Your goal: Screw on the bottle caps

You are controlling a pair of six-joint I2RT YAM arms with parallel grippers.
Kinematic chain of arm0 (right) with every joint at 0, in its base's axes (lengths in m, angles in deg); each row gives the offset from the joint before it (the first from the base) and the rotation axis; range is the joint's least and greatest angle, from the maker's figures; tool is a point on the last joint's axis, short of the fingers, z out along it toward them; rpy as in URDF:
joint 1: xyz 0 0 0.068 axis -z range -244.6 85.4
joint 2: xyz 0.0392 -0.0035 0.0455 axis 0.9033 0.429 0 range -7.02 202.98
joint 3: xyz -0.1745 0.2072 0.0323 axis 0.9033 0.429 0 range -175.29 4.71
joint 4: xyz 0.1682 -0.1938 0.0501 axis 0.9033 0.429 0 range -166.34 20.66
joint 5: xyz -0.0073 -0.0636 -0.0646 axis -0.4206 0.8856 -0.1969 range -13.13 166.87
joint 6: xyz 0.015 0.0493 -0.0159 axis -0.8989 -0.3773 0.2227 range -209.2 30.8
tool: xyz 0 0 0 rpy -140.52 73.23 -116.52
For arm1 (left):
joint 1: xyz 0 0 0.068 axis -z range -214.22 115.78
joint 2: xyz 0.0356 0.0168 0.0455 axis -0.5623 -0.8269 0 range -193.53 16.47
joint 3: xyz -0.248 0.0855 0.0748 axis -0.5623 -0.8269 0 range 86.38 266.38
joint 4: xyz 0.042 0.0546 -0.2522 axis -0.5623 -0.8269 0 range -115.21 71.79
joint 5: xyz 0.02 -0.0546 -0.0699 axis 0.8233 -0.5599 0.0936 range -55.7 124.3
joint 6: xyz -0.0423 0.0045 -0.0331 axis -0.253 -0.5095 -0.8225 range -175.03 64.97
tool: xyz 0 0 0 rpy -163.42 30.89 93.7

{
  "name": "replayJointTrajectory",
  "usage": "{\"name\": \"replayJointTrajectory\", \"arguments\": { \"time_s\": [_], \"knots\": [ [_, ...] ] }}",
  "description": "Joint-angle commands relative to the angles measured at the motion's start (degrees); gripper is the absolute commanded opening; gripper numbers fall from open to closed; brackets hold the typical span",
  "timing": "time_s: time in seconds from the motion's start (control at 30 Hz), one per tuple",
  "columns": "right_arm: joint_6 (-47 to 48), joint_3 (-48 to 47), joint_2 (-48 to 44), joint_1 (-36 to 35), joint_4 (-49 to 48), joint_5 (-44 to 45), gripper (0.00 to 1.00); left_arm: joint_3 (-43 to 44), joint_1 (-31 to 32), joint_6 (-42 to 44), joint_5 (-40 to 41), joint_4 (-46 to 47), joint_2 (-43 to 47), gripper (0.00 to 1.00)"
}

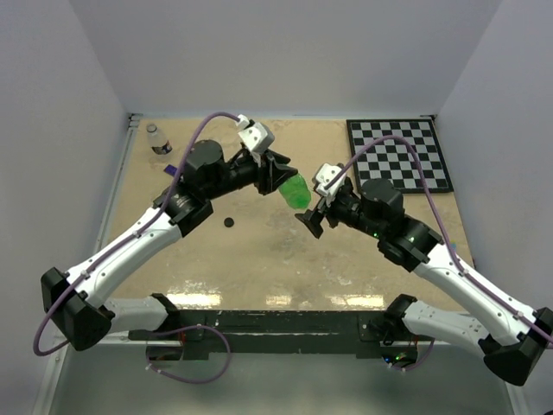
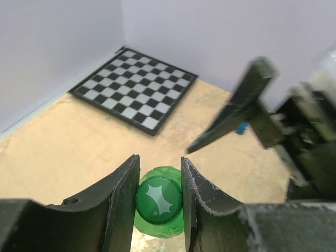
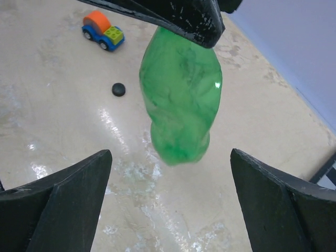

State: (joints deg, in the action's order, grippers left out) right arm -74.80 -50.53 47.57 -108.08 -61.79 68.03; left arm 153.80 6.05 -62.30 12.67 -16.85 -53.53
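The green bottle (image 1: 296,193) hangs tilted above the table, with the green cap (image 2: 159,198) sitting on its neck. My left gripper (image 1: 282,176) is shut on that cap, a finger (image 2: 123,194) on each side of it. In the right wrist view the bottle (image 3: 181,94) hangs from the left fingers (image 3: 178,16), its base clear of the table. My right gripper (image 3: 170,210) is open and empty, just below and short of the bottle's base; it also shows in the top view (image 1: 311,221). The black cap (image 1: 229,222) lies loose on the table. The clear bottle (image 1: 157,140) stands at the far left.
A chessboard (image 1: 399,154) lies at the back right. A small toy car (image 3: 103,30) of blue, orange and green bricks sits beyond the black cap (image 3: 118,89). A purple brick (image 1: 171,168) lies near the clear bottle. White walls close in three sides.
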Motion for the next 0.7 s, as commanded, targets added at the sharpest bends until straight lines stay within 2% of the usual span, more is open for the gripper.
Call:
{"name": "replayJointTrajectory", "arguments": {
  "time_s": [0.0, 0.17, 0.27, 0.5, 0.67],
  "knots": [
    [-3.75, 1.27, -5.27, -0.02, -3.82, 11.1, 0.98, 3.6, 0.07, 4.18, 14.57, 0.82, -4.0, 0.0],
    [-6.74, 2.33, -9.4, -0.02, -1.98, 19.46, 0.98, 4.3, -0.37, 6.65, 29.34, 6.97, -12.34, 0.0],
    [-7.36, 2.33, -11.51, -0.02, 0.47, 22.02, 0.98, 5.97, -1.51, 6.3, 34.09, 10.57, -18.4, 0.0],
    [-9.38, 1.9, -15.21, -0.02, 5.75, 24.92, 0.98, 11.76, -5.02, 3.31, 36.13, 17.17, -31.59, 0.0],
    [-10.61, 1.81, -17.49, -0.02, 8.21, 26.24, 0.99, 16.16, -6.43, 2.79, 34.82, 17.09, -39.24, 0.0]
  ]
}}
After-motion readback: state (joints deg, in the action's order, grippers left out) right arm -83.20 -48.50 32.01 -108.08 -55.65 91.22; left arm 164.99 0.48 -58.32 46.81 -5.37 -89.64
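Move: The left hand already holds the green bottle by its capped neck. The open patch of table it is being carried to lies about 24 cm ahead, 3 cm left and 36 cm below. The black cap lies some 7 cm ahead and 15 cm left of that hand, and the checkerboard's middle 29 cm ahead and 33 cm right, both at table level. From the empty right hand, the bottle's middle is about 4 cm ahead, 5 cm left and 2 cm lower. Keeping its pinch on the bottle's cap, the left hand carries the bottle some 22 cm forward and 16 cm down towards the open table left of the checkerboard, swinging about 40 degrees counter-clockwise. The right hand, already free and wide open, backs off some 9 cm to the right and rises a little, turning clockwise. ##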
